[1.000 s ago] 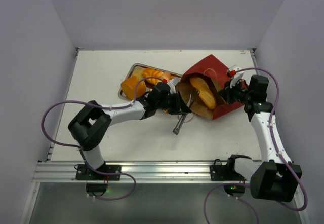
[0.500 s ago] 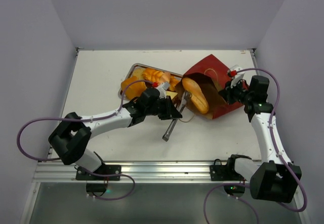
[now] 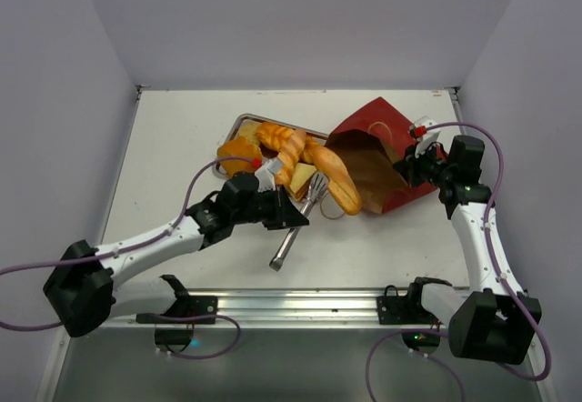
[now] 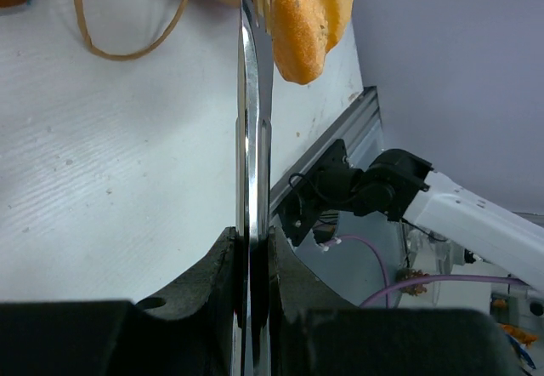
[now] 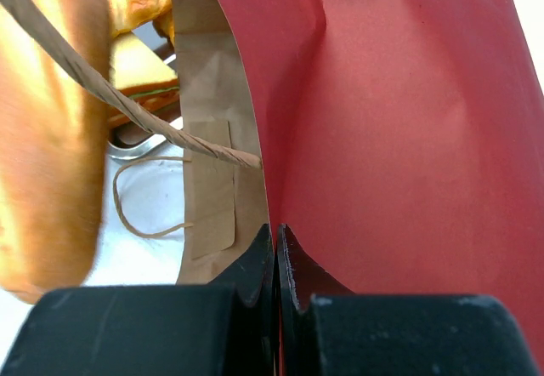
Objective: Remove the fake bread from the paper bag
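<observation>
The red paper bag [image 3: 386,138] lies on its side, brown mouth facing left. My right gripper [image 3: 414,161] is shut on the bag's edge, and the wrist view shows the paper wall [image 5: 399,121] pinched between its closed jaws [image 5: 276,236]. My left gripper [image 3: 280,217] is shut on metal tongs [image 3: 296,229], seen edge-on in the left wrist view [image 4: 253,138]. The tongs' tips hold a long golden roll of fake bread [image 3: 335,182] just outside the bag's mouth. The same roll shows in both wrist views [image 4: 310,19] [image 5: 47,138].
A metal tray [image 3: 238,126] left of the bag carries more bread: a square orange bread and a croissant-like bun [image 3: 277,138]. The bag's string handle [image 4: 127,44] lies loose on the table. The aluminium rail [image 3: 291,306] runs along the near edge.
My left arm has drawn back to the left and nearer, pulling the long roll with the tongs from inside the bag to just outside its mouth. The right gripper has stayed put.
</observation>
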Motion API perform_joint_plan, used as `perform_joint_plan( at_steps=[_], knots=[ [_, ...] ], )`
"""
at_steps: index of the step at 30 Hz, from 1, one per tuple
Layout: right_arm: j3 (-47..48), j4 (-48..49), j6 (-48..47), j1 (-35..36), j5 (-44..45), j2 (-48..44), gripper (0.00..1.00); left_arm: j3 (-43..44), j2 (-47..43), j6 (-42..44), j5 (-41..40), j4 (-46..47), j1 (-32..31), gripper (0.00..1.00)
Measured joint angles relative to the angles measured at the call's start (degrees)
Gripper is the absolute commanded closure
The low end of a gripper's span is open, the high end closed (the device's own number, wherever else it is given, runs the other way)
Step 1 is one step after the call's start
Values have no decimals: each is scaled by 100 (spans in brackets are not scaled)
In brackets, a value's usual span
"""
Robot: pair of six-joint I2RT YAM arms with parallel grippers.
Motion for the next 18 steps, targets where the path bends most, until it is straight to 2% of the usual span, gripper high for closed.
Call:
perform_joint_plan(
  at_steps=[4, 6, 12, 18],
  knots=[
    [-2, 4, 7, -4, -2, 0, 100, -7, -684, 31, -118, -334, 201, 100],
    [-4, 11, 15, -9, -2, -7, 100, 13, -1003, 90, -238, -590, 592, 100],
    [-48, 20, 17, -9, -2, -68, 100, 103, -1023, 76, -505, -1207, 1325, 100],
    [-72, 20, 17, -9, -4, -68, 100, 586, -761, 127, -629, -1650, 1471, 100]
  ],
)
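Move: The tongs in the left hand already grip a long bread, its middle about 11 cm ahead, 10 cm to the right and near hand height. The tray it is bound for lies some 22 cm ahead, 2 cm left and 15 cm below; the sandwich on its near right part is 17 cm ahead and 4 cm right, the paper bag 19 cm ahead and 25 cm right. From the right hand, the tray is roughly 9 cm ahead and 36 cm left. Leftward and forward, about 8 cm and 6 cm, the left hand swings the long bread away from the bag's mouth and over the tray, first rising 3 to 4 cm, then easing slightly down. The wrist turns some 20 degrees counter-clockwise and the fingers keep the tongs squeezed round the bread; the right hand stays still, still pinching the bag's edge. ##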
